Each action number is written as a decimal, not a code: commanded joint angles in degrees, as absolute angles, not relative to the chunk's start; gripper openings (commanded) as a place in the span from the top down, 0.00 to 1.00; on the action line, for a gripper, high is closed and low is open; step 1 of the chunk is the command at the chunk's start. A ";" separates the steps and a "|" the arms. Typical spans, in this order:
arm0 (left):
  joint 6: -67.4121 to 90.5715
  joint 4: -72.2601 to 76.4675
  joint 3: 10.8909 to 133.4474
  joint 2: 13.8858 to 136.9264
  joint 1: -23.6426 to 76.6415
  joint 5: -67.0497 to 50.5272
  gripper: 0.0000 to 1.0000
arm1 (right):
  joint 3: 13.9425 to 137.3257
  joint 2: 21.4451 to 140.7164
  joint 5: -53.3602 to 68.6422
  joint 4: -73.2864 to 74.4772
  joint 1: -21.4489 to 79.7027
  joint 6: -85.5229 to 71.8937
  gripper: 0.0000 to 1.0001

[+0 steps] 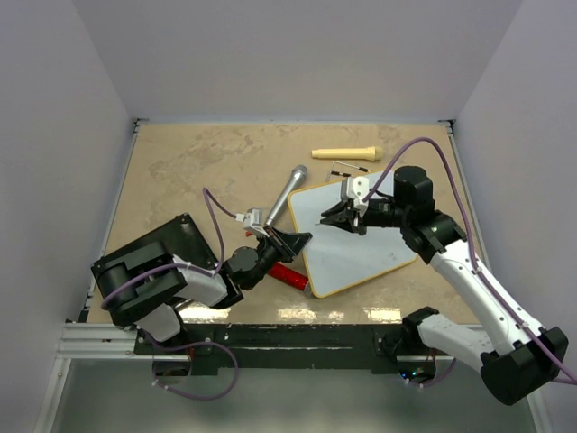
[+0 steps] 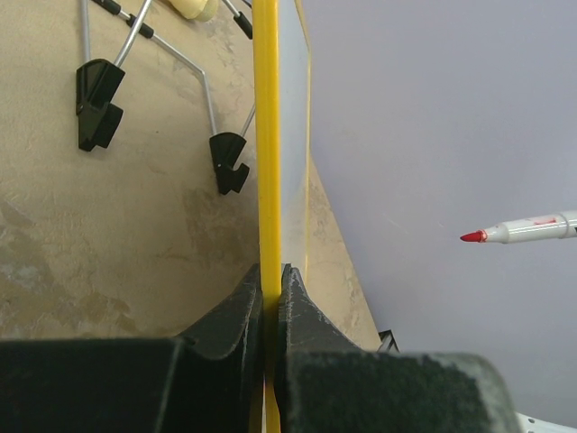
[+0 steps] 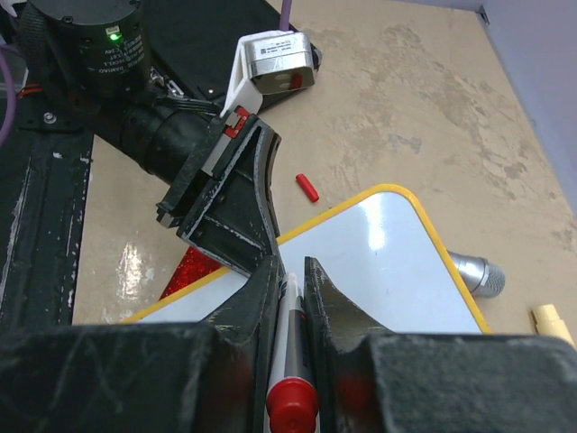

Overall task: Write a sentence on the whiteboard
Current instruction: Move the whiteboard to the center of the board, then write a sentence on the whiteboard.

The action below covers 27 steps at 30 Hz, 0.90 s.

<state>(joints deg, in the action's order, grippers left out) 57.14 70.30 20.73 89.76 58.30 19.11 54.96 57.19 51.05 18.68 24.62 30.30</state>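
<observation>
The whiteboard [image 1: 361, 239], glossy white with a thin yellow-wood frame, is held up above the table's middle right. My left gripper [image 1: 297, 242] is shut on its left frame edge [image 2: 267, 135], one jaw on each side of the rim. My right gripper [image 1: 330, 218] hangs over the board's upper left part, shut on a marker [image 3: 290, 343] with a white barrel and a red end. The marker's red tip [image 2: 473, 236] stands apart from the board face. The board face [image 3: 388, 262] is plain white; the sentence is not in view.
A silver microphone [image 1: 287, 194] lies just left of the board. A cream handle [image 1: 347, 152] and black wire feet [image 1: 348, 169] lie beyond its far edge. A red glittery object [image 1: 288, 275] and a small red cap [image 3: 307, 187] lie near the left gripper. A black flat box [image 1: 171, 236] sits far left.
</observation>
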 commanded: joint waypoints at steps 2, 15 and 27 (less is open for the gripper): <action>54.40 70.93 20.48 91.14 59.24 17.75 1.00 | 57.74 58.88 48.52 13.28 26.10 27.16 1.00; 53.97 71.19 21.36 91.67 59.15 16.79 1.00 | 53.97 62.93 37.98 1.68 27.07 17.32 1.00; 51.15 73.74 21.80 93.08 59.15 14.77 1.00 | 53.43 66.26 34.45 0.70 27.07 15.82 1.00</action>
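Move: The right hand, holding the uncapped marker, aims at the whiteboard's far left corner: about 11 cm ahead, 9 cm left and 8 cm below. The silver microphone lies just beyond the board's left edge, 14 cm ahead of the hand and 13 cm left; the yellow microphone is 28 cm ahead, 6 cm right. From the left hand, which pinches the board's left edge, that corner is some 12 cm ahead, 5 cm left, level. Carry the marker forward over the whiteboard about 6 cm towards its far left corner, drifting slightly left, and swing the right wrist about 15 degrees clockwise. Once moving forward, let the hand sink some 2 cm, tip still clear of the board. Keep the left gripper shut on the board's left edge, holding it almost still. ##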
